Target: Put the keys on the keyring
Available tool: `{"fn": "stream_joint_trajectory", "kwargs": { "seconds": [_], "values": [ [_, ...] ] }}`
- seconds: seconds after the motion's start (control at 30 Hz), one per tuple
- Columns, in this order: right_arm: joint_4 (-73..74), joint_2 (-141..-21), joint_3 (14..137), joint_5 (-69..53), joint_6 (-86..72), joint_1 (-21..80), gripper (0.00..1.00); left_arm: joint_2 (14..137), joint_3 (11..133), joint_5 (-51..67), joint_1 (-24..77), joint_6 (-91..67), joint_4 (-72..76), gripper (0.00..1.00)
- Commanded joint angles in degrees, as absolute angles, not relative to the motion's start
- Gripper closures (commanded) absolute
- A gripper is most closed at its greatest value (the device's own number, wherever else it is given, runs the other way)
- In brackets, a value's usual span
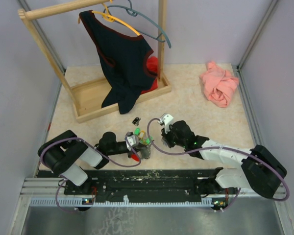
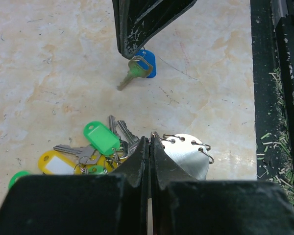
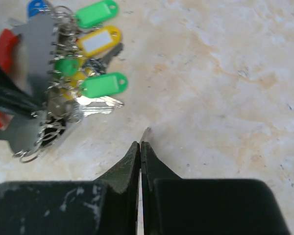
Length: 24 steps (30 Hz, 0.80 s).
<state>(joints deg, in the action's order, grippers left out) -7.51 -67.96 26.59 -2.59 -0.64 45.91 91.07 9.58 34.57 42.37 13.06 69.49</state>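
Observation:
My left gripper (image 2: 151, 140) is shut on the edge of the keyring (image 2: 187, 155), a silvery metal plate with several wire loops. Keys (image 2: 118, 133) with green and yellow tags hang from it onto the table. My right gripper (image 2: 132, 53) comes in from above in the left wrist view, shut on a blue-tagged key (image 2: 146, 62) whose blade slants down toward the table. In the right wrist view only the blade tip (image 3: 146, 132) pokes out past the shut right gripper (image 3: 140, 143), with the keyring (image 3: 32, 73) up to the left. Both grippers meet near the table's front middle (image 1: 146, 139).
A small black fob (image 1: 136, 120) lies just behind the grippers. A wooden clothes rack (image 1: 88, 100) with a dark garment (image 1: 122, 63) stands at the back left. A pink cloth (image 1: 219, 85) lies back right. A black rail (image 1: 152, 178) runs along the near edge.

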Motion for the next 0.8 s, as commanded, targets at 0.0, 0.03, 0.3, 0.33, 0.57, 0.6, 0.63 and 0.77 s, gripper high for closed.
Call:
{"fn": "stream_joint_trajectory", "kwargs": {
  "seconds": [0.0,0.03,0.3,0.33,0.57,0.6,0.63,0.77],
  "values": [
    [-7.42,-72.48,30.66,9.15,-5.26,46.15,1.0,90.06,8.8,33.22,42.63,12.26,72.72,0.99],
    [-9.68,-73.85,30.68,10.11,-5.18,46.08,1.0,89.96,8.72,33.08,42.6,12.26,72.95,0.99],
    [-30.73,-84.64,30.16,14.45,-2.81,45.97,1.0,89.74,8.26,32.1,42.63,12.12,73.86,0.99],
    [-32.9,-85.69,29.9,14.84,-2.63,45.97,1.0,89.66,8.21,31.94,42.63,12.11,74.05,0.99],
    [-33.89,-89.3,31.07,15.47,-3.07,45.88,1.0,89.47,7.89,31.44,42.63,11.96,74.68,0.99],
    [-31.71,-88.47,31.68,15.05,-3.45,45.8,0.92,89.41,7.77,31.51,42.63,11.97,74.7,0.99],
    [-29.28,-87.44,32.37,14.71,-3.84,45.75,0.87,89.27,7.76,31.47,42.63,11.95,74.71,0.99],
    [-14.96,-82.8,37.18,12.35,-5.53,44.75,0.68,88.9,7.66,31.4,42.6,11.93,74.71,0.99]
  ]
}}
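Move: My right hand, still pinching the blue-tagged key, is headed for bare table about 7 cm straight ahead and 4 cm below. The bunch of green and yellow tags on the keyring lies some 10 cm to its left and 2 cm ahead; the loose black key is roughly 12 cm ahead and 13 cm left, both about 4 cm lower. From my left hand, that bare spot is some 7 cm ahead, 10 cm right and 3 cm down. I carry the blue-tagged key forward about 7 cm with my right hand, past the right side of the tagged bunch, sinking some 4 cm to the table as the wrist swings about 15 degrees clockwise. There I stop and part the fingers roughly a quarter of their range to let go. My left hand keeps its pinch on the keyring plate, barely shifting. ##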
